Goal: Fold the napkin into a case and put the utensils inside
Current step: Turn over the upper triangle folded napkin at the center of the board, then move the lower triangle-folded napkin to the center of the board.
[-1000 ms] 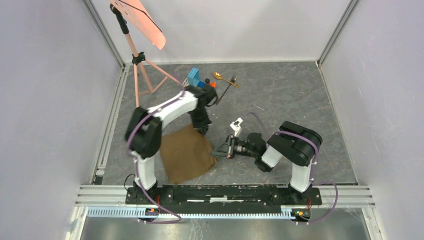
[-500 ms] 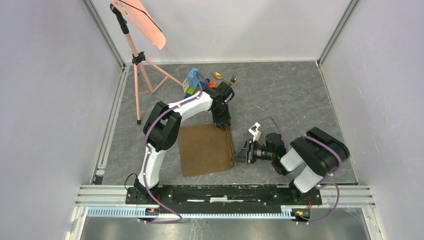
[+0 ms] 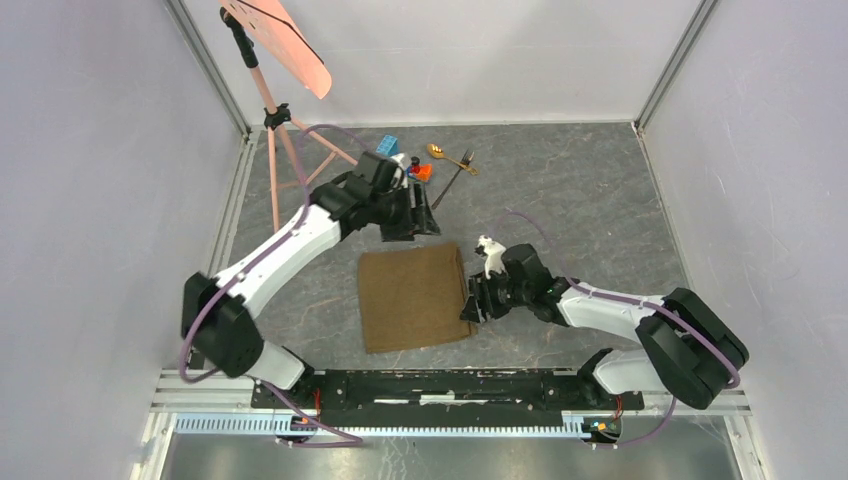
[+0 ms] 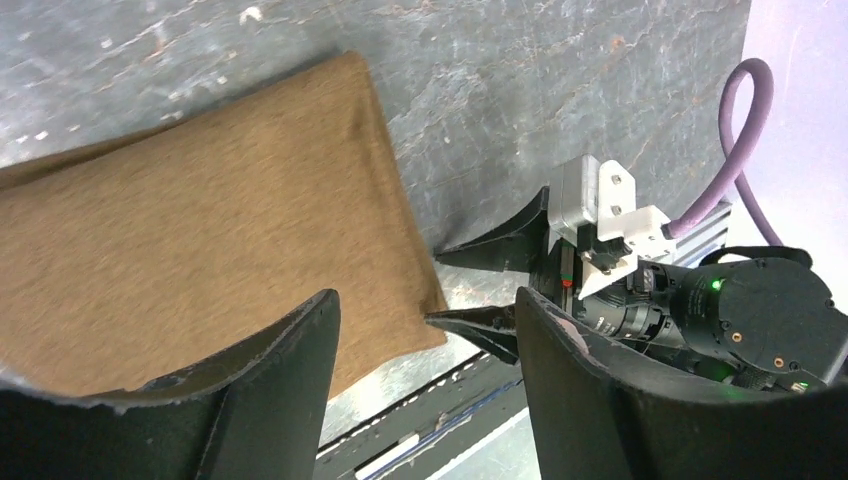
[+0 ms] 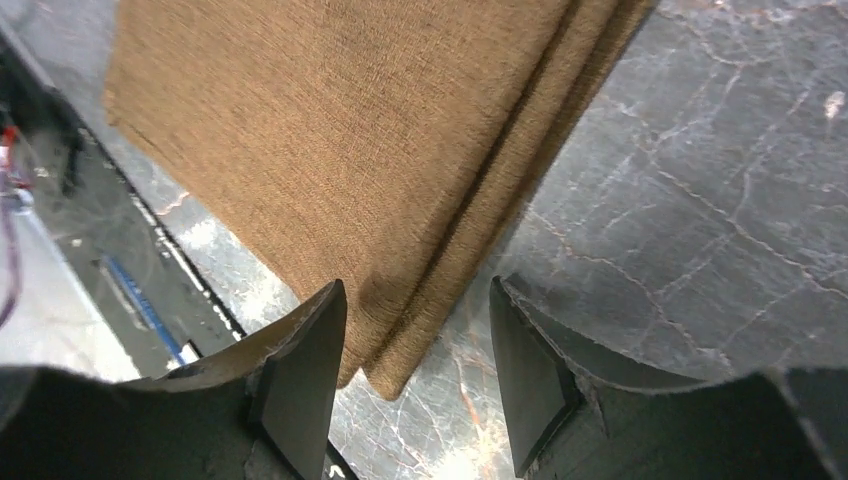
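The brown napkin (image 3: pixel 413 298) lies folded flat on the grey table, its layered edge on the right. My left gripper (image 3: pixel 419 218) hovers open just beyond the napkin's far edge, holding nothing. In the left wrist view the napkin (image 4: pixel 200 230) lies below the open left gripper (image 4: pixel 428 385). My right gripper (image 3: pixel 468 303) stands open at the napkin's near right corner. In the right wrist view that corner of the napkin (image 5: pixel 350 130) pokes between the fingers of the right gripper (image 5: pixel 416 375), ungripped. The gold spoon (image 3: pixel 437 152) and dark fork (image 3: pixel 452 180) lie at the far side.
Colourful toy blocks (image 3: pixel 389 151) sit beside the utensils, partly behind the left arm. A pink tripod stand (image 3: pixel 276 125) rises at the far left. White walls close in the table, and a metal rail (image 3: pixel 440 385) runs along the near edge.
Both grippers have opened and let go of the napkin, which now lies flat and folded. The left gripper drew back toward the far side; the right arm stretched out low.
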### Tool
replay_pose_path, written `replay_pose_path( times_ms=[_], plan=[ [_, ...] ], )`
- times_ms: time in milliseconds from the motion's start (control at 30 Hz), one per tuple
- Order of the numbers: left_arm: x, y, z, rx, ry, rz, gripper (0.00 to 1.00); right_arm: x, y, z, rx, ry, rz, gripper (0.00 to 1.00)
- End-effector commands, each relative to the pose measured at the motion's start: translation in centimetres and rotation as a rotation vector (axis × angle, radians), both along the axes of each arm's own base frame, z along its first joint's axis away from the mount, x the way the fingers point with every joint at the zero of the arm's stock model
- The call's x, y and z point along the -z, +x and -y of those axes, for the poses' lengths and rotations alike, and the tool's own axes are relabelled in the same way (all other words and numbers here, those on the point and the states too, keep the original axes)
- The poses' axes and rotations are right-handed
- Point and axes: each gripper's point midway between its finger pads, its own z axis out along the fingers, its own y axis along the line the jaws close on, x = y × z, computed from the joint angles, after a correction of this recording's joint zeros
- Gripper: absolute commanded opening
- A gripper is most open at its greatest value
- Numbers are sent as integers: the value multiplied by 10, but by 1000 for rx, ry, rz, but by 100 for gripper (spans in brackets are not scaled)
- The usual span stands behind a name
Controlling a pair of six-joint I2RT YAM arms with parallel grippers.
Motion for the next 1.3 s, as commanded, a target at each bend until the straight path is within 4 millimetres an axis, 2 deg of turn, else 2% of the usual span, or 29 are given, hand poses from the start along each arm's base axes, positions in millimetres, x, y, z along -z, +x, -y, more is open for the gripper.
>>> replay_pose_path(
  times_ms=[0,67,200,300,367,400,467,533,600,700,767,900,967,1033,1133,1267],
  plan=[
    [21,-21,-34,11,40,-1,72,16,5,14,67,-276,63,60],
    [29,-28,-44,-10,50,-10,72,23,6,23,86,-391,85,56],
    [41,-31,-57,-55,47,-24,73,42,9,71,148,-648,123,33],
    [46,-27,-59,-72,33,-30,73,42,13,100,210,-744,151,17],
    [52,-23,-58,-84,17,-42,73,42,14,109,246,-743,140,8],
    [57,-22,-59,-93,17,-55,72,39,16,108,259,-720,142,6],
    [65,-18,-57,-100,-2,-77,71,33,19,102,261,-667,155,10],
    [73,-19,-55,-106,-9,-102,69,22,23,90,251,-602,175,29],
    [80,-21,-54,-107,-13,-121,68,13,24,88,257,-575,184,42],
    [92,-28,-58,-110,4,-145,68,7,19,82,225,-531,174,51],
    [98,-32,-61,-113,15,-155,68,10,11,79,200,-507,152,52],
    [108,-39,-68,-121,43,-169,68,20,-4,84,181,-496,111,48],
    [112,-40,-71,-124,62,-170,68,26,-8,95,200,-532,107,39],
    [114,-39,-74,-128,76,-167,67,30,-5,114,254,-608,122,28],
    [115,-38,-71,-126,66,-170,57,29,4,138,351,-692,138,15],
    [118,-36,-60,-108,28,-196,41,25,10,160,483,-738,138,8]
  ],
)
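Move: The folded napkin's near-right corner sits about at the right fingers, some 3 cm back of them and 2 cm below. The far-right corner is roughly 14 cm ahead of that hand and 4 cm left. For the left hand, the far-left corner is about 16 cm to its left, 2 cm ahead and 18 cm below, while the fork lies some 18 cm ahead and 5 cm right, on the board. The napkin's right edge near its near corner is pinched by the right fingers, which close going right and forward, open while easing back 3 cm, then close again moving right, about 10 cm overall, wrist tipping some 30 degrees steeper. The open left hand descends 12 cm, going left and slightly back towards the far-left corner, starting to close above the cloth. ##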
